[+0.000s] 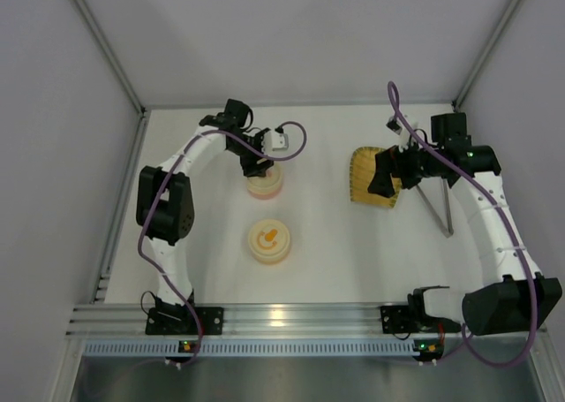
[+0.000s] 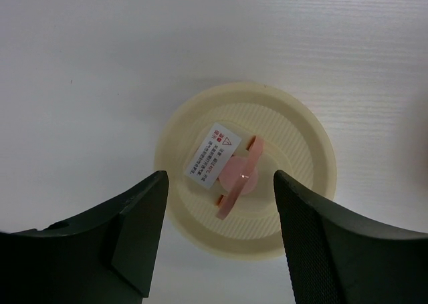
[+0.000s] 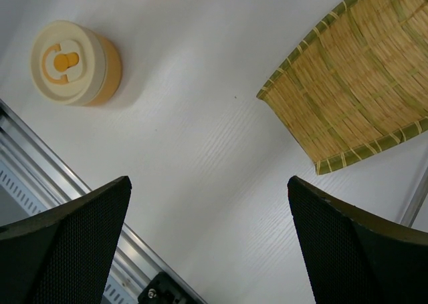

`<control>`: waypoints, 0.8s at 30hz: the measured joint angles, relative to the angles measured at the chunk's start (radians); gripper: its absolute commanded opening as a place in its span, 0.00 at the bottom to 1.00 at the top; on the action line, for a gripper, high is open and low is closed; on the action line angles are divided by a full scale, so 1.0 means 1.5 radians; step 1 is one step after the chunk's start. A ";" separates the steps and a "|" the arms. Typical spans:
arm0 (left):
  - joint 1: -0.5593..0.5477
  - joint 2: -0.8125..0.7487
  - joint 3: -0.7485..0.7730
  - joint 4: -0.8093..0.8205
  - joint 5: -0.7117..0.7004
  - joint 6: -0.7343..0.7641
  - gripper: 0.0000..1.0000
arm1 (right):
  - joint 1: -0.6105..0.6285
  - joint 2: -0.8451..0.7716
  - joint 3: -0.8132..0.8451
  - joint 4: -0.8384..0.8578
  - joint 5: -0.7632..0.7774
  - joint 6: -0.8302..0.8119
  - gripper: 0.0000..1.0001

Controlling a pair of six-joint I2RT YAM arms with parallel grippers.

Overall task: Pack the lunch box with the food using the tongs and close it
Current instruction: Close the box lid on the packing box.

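A round cream lunch box container [image 1: 264, 185] with a pink-handled lid [image 2: 244, 170] stands at the back left. My left gripper [image 2: 219, 178] hovers right above that lid, open, one finger on each side of the pink handle and not touching it. A second cream container with an orange-marked lid [image 1: 270, 241] stands nearer to me, and also shows as the orange-lidded container [image 3: 70, 62]. The grey tongs [image 1: 437, 209] lie on the table right of the yellow woven tray [image 1: 366, 177]. My right gripper [image 3: 207, 180] hangs open over bare table beside the tray [image 3: 361, 83]. No food shows.
White walls with metal posts close in the table on three sides. A metal rail [image 1: 282, 318] runs along the near edge, by both arm bases. The right arm's wrist covers the tray's right part in the top view.
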 measured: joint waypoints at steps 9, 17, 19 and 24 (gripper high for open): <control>-0.006 0.016 0.036 -0.012 -0.002 0.007 0.50 | 0.000 -0.002 -0.004 0.000 -0.002 0.000 0.99; -0.006 0.017 0.036 -0.056 -0.011 0.023 0.46 | 0.000 -0.002 -0.004 0.000 -0.003 0.000 0.99; -0.006 0.017 0.036 -0.064 -0.012 0.025 0.45 | 0.000 -0.002 -0.004 0.000 -0.004 0.001 0.99; -0.006 0.019 0.036 -0.077 -0.012 0.025 0.41 | 0.000 -0.002 -0.004 0.000 -0.005 0.001 0.99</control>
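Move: The pink-handled lid on its lunch box lies just under the left hand: about 4 cm below the fingertips, some 2 cm to the right and roughly 1 cm back. The orange-handled box is about 18 cm back from the hand and 2 cm to its right; the bamboo basket lies some 34 cm to its right and 3 cm farther out. From the right hand the same lid is about 15 cm ahead, 30 cm left and 17 cm below. Over the pink handle, the left hand shifts less than 1 cm forward and to the right, then reverses and eases back about 2 cm towards the robot, bringing the fingertips into line with the handle. Its fingers draw partly together, still well short of shut, and the wrist tips by under 5 degrees. It stays low above the lid; no touch can be made out. ##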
